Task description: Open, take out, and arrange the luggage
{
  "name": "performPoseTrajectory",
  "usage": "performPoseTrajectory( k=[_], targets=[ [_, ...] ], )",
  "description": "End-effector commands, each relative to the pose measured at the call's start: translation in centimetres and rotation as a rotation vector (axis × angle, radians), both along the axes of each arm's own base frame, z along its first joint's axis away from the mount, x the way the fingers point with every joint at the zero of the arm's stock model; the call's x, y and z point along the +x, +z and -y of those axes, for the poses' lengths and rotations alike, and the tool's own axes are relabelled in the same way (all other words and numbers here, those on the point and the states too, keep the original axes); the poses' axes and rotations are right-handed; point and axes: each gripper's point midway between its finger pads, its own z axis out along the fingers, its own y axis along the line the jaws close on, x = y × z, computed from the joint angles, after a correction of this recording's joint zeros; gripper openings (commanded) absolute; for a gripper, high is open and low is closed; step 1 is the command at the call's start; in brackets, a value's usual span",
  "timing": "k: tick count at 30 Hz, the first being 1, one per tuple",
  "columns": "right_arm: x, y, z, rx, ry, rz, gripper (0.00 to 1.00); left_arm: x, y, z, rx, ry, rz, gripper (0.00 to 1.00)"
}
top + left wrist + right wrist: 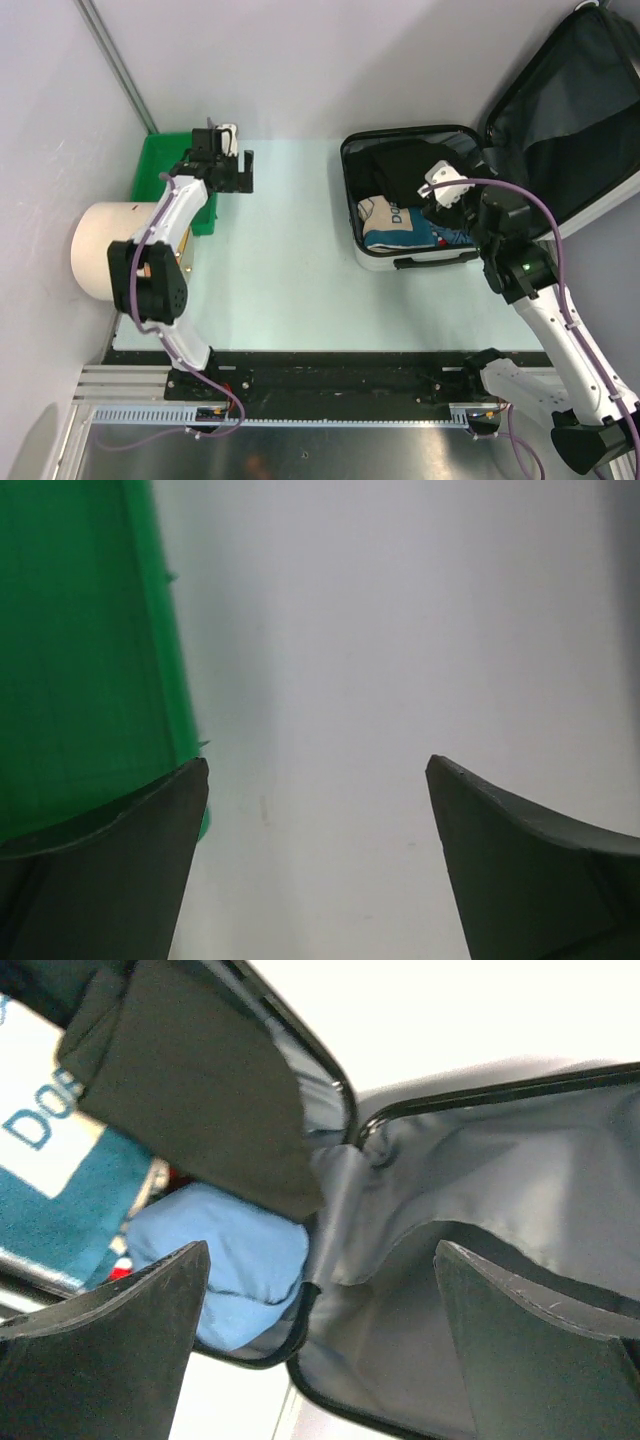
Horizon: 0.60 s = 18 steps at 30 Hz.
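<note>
The luggage (370, 258) lies open at the right of the table, its lid (580, 110) with dark grey lining leaning back to the right. Inside lie a black garment (400, 165), a blue and white folded item (395, 225) and a light blue one (235, 1260). My right gripper (447, 195) is open and empty, hovering over the luggage's right edge by the hinge (345, 1195). My left gripper (228, 165) is open and empty over the bare table beside the green tray (165, 165).
A cream cylinder (100, 248) stands at the left edge, in front of the green tray, whose wall shows in the left wrist view (80, 650). Pale walls close in the left and back. The table (290, 270) between the arms is pale.
</note>
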Motion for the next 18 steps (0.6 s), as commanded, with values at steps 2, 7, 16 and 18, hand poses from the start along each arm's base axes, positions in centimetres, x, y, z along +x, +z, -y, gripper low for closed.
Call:
performPoseTrajectory(
  k=[2,7,16,18],
  targets=[
    [-2.0,-1.3,0.4,0.069,-0.058,-0.087,1.00,3.2,-2.1,-6.0,0.153,0.164,-0.046,0.94],
    [-1.7,-1.5,0.8,0.035,-0.080,-0.092,1.00,5.5,-5.7,-8.3,0.204,0.225,-0.111,0.94],
    [-0.5,-2.7,0.6,-0.023,-0.103,-0.132,1.00,6.9,-10.8,-5.1,0.086,0.192,-0.220,0.52],
    [-0.2,-3.1,0.4,-0.031,-0.103,-0.155,1.00,6.7,-10.5,-3.1,0.034,0.162,-0.226,0.44]
  ],
)
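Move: The left hand, open, is to the right of the green bin: the bin's right rim runs about 9 cm to its left, 7 cm ahead and 14 cm lower, with the cream drum roughly 32 cm left and 13 cm back. The open right hand is high over the suitcase. The blue cloth lies some 12 cm to its right, 4 cm ahead and 22 cm below; at that depth the DOG towel is level sideways and 4 cm ahead, the dark clothing about 17 cm ahead and 3 cm right. No firm contact shows yet: the left hand sinks about 12 cm while going left and forward onto the green bin's right rim, tipping down some 15 degrees and turning counter-clockwise, then half closes its fingers to straddle the wall, one finger inside. The right hand, fingers wide open, lowers about 5 cm over the suitcase towards the blue cloth and tips its fingers down. ##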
